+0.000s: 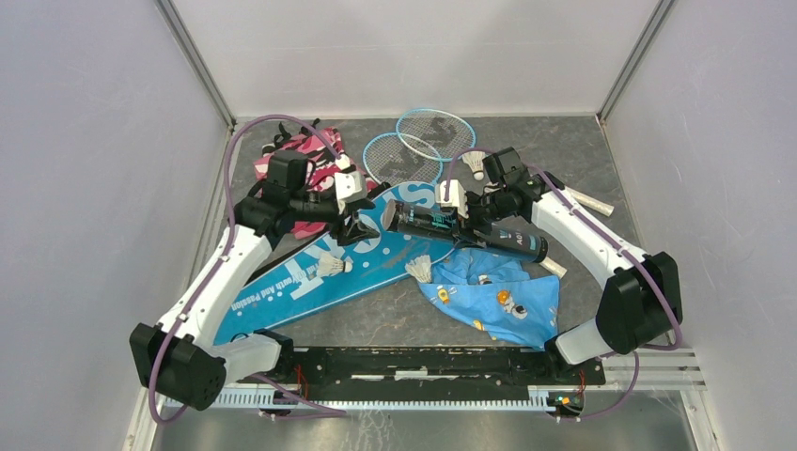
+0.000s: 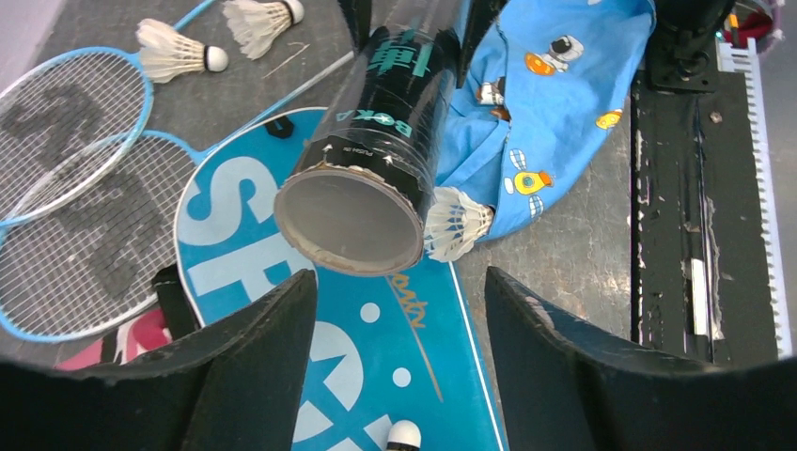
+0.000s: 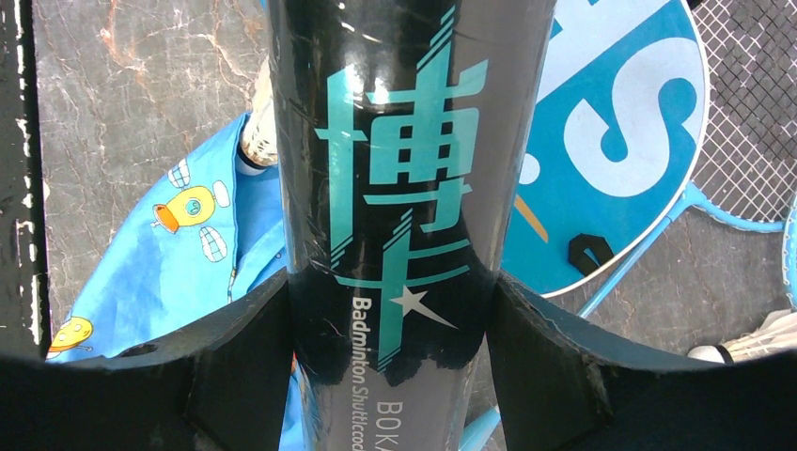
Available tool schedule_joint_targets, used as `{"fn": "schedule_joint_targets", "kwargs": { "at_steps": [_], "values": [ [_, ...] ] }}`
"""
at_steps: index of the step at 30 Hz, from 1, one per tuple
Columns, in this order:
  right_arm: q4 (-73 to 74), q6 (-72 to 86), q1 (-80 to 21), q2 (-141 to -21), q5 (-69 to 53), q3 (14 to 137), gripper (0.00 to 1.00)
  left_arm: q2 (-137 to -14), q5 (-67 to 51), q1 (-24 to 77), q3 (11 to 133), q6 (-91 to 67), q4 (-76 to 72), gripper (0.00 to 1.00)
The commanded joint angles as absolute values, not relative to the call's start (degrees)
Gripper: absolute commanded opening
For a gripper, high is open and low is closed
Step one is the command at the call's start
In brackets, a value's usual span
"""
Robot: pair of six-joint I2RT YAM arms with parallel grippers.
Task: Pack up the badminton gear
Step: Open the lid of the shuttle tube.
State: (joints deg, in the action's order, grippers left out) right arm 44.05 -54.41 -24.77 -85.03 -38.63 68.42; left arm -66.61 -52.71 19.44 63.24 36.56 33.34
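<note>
My right gripper [image 1: 467, 214] is shut on the black shuttlecock tube [image 1: 470, 233], holding it tilted above the table, with its fingers pressed to both sides [image 3: 390, 291]. The tube's open mouth [image 2: 348, 221] faces my left gripper [image 2: 399, 282], which is open, holds nothing, and hovers just short of the tube [image 1: 368, 224]. Below lies the blue "SPORT" cover [image 1: 320, 268], with one shuttlecock [image 1: 331, 266] on it and another [image 1: 420, 270] at its edge. Two light-blue racquets [image 1: 418, 141] lie at the back, a third shuttlecock [image 1: 475, 162] beside them.
A pink camouflage bag [image 1: 301, 160] lies at the back left behind my left wrist. A blue cartoon-print cloth [image 1: 498, 296] is crumpled under the tube at the front right. White racquet handles [image 1: 592, 200] stick out on the right. The black base rail [image 1: 432, 362] runs along the near edge.
</note>
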Motion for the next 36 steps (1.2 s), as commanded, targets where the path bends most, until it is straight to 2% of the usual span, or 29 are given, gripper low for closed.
{"fn": "schedule_joint_targets", "kwargs": {
  "at_steps": [1,6,15,17,20,22,30,36],
  "values": [
    [42.05,-55.99,-25.05,-82.72,-42.95,68.03,0.13,-67.53,-58.79,20.10,60.43,42.69,30.59,0.69],
    [42.42,-56.32,-25.08,-82.85,-43.72,67.70,0.13,-68.73,-60.00,20.78,58.60,41.22,26.11,0.64],
    [42.57,-56.34,-25.02,-83.46,-43.95,67.69,0.12,-70.63,-60.14,23.39,56.52,39.74,22.46,0.46],
    [42.57,-56.32,-25.10,-83.41,-43.82,67.60,0.12,-70.87,-60.15,23.80,56.35,39.67,22.24,0.39],
    [42.45,-56.48,-25.10,-83.26,-42.81,67.65,0.11,-70.86,-60.64,24.07,56.26,39.36,22.37,0.13],
    [42.39,-56.74,-25.03,-83.10,-41.42,67.58,0.10,-70.54,-61.19,24.06,56.40,40.37,23.70,0.03],
    [43.03,-58.79,-25.09,-81.19,-35.59,67.80,0.07,-69.36,-64.25,24.04,58.57,50.51,37.86,0.02],
    [44.71,-61.75,-25.16,-80.05,-31.63,68.10,0.05,-68.56,-65.20,24.01,60.29,55.13,43.27,0.02]
  ]
}}
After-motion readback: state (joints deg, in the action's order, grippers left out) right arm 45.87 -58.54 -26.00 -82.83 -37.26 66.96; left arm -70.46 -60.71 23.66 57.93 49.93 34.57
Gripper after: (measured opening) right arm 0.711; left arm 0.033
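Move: The tube's lid end, held raised by the right hand, faces the left hand about 4 cm to its right, 3 cm below and 1 cm ahead. A shuttlecock on the blue racket bag lies some 13 cm left and 1 cm back; the shuttlecock beside the blue cloth bag, about 10 cm right and 2 cm back, both around 24 cm lower. From the right hand the lid is about 16 cm left, 2 cm ahead and 9 cm higher. The tube's lid edge is what the left hand comes down to: it sinks about 4 cm, edging some 3 cm right and closing its wide-open fingers, so that the tips shut on the near, base-side edge of the rim. Fingers shut, it then draws back another 2 cm, turning clockwise to about 15 degrees in all. The right hand keeps its grip on the tube, easing back a centimetre. ##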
